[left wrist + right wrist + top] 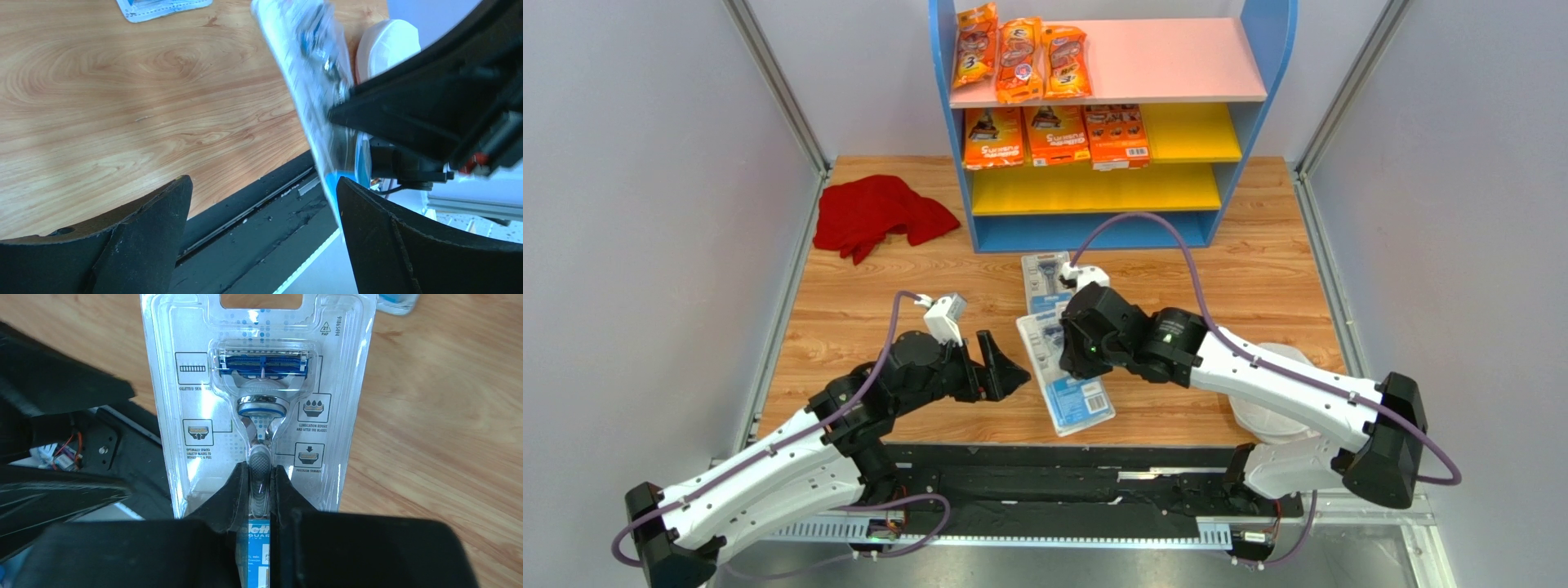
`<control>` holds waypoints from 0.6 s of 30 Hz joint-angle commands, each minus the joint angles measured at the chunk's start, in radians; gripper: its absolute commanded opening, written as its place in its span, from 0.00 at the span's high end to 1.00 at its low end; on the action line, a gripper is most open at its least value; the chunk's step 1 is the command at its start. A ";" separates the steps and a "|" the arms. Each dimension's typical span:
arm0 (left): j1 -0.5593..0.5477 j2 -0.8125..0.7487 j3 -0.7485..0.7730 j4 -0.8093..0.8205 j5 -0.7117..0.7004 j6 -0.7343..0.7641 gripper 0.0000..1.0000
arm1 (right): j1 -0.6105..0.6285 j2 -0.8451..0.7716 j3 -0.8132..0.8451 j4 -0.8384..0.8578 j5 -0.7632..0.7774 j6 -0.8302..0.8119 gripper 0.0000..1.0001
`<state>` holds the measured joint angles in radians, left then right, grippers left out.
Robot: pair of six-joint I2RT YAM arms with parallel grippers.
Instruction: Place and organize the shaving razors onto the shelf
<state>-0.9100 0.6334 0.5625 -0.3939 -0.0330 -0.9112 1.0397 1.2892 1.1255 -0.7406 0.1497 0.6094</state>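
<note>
The shelf [1271, 49] stands at the back, with three orange razor bags [1020, 55] on its pink top board and three orange razor cards [1057, 135] on the upper yellow board. My right gripper [261, 487] [1071, 355] is shut on a grey-blue blister card with one razor [261, 386] [1084, 398], held above the table near the front edge. A second blister card [1048, 279] [159, 6] lies flat in front of the shelf. My left gripper [1010, 361] [264, 214] is open just left of the held card [307, 73]. Its right finger [393, 245] is close to the card's lower end.
A red cloth [879, 214] lies at the back left of the wooden table [1210, 294]. A round white lidded dish [1277, 410] [393, 43] sits under my right arm. The lower yellow board [1093, 190] holds nothing. A black rail [1051, 472] runs along the front edge.
</note>
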 commanded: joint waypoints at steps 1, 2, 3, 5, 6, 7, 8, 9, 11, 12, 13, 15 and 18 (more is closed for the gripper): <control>-0.003 -0.003 -0.021 0.096 0.027 -0.037 0.04 | 0.094 0.045 0.088 0.012 0.051 0.062 1.00; -0.003 -0.006 -0.026 0.098 0.027 -0.038 0.05 | 0.109 0.064 0.100 0.006 0.063 0.070 1.00; -0.003 -0.008 -0.027 0.099 0.027 -0.040 0.06 | 0.123 0.070 0.106 0.006 0.065 0.073 1.00; -0.003 -0.015 -0.035 0.102 0.027 -0.041 0.08 | 0.160 0.093 0.129 0.003 0.070 0.079 1.00; -0.003 -0.017 -0.038 0.104 0.027 -0.043 0.10 | 0.167 0.101 0.137 -0.003 0.071 0.084 1.00; -0.003 -0.020 -0.041 0.109 0.048 -0.043 0.12 | 0.184 0.107 0.152 -0.006 0.076 0.085 1.00; -0.003 -0.024 -0.047 0.115 0.050 -0.045 0.21 | 0.189 0.113 0.155 -0.006 0.077 0.087 1.00; -0.003 -0.026 -0.050 0.119 0.053 -0.043 0.29 | 0.194 0.114 0.158 -0.005 0.074 0.090 1.00; -0.003 -0.034 -0.056 0.130 0.065 -0.041 0.55 | 0.200 0.111 0.164 -0.002 0.070 0.092 1.00; -0.003 -0.035 -0.059 0.133 0.070 -0.040 0.62 | 0.201 0.110 0.166 -0.002 0.070 0.089 1.00; -0.003 -0.035 -0.061 0.138 0.077 -0.040 0.70 | 0.203 0.107 0.169 0.000 0.067 0.089 1.00; -0.003 -0.038 -0.067 0.148 0.084 -0.044 0.92 | 0.203 0.099 0.169 0.003 0.056 0.082 1.00; -0.003 -0.038 -0.073 0.162 0.087 -0.054 1.00 | 0.203 0.090 0.174 -0.003 0.051 0.078 0.95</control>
<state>-0.9081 0.5972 0.5018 -0.2626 0.0174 -0.9897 1.2388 1.4067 1.2427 -0.7673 0.1963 0.6884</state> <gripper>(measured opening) 0.053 0.092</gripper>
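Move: The upright-backed razor pack, already pinched by the right hand, has its middle about 8 cm to the right of the left hand, level with it fore and aft and roughly 1 cm below. From the right hand, the open left gripper waits some 8 cm to the left and 1 cm back, about level in height. The other razor pack lies flat on the table, about 18 cm ahead of the right hand, 3 cm to its left and 16 cm below. Leftward and back towards its base, about 5 cm each way, the right hand feeds the held razor pack's left side between the left gripper's open fingers, then stops and keeps its grip. The left hand nearly holds its place and shuts its fingers on the pack beside the razor head, rolling under 10 degrees and rising about 1 cm as they close. ##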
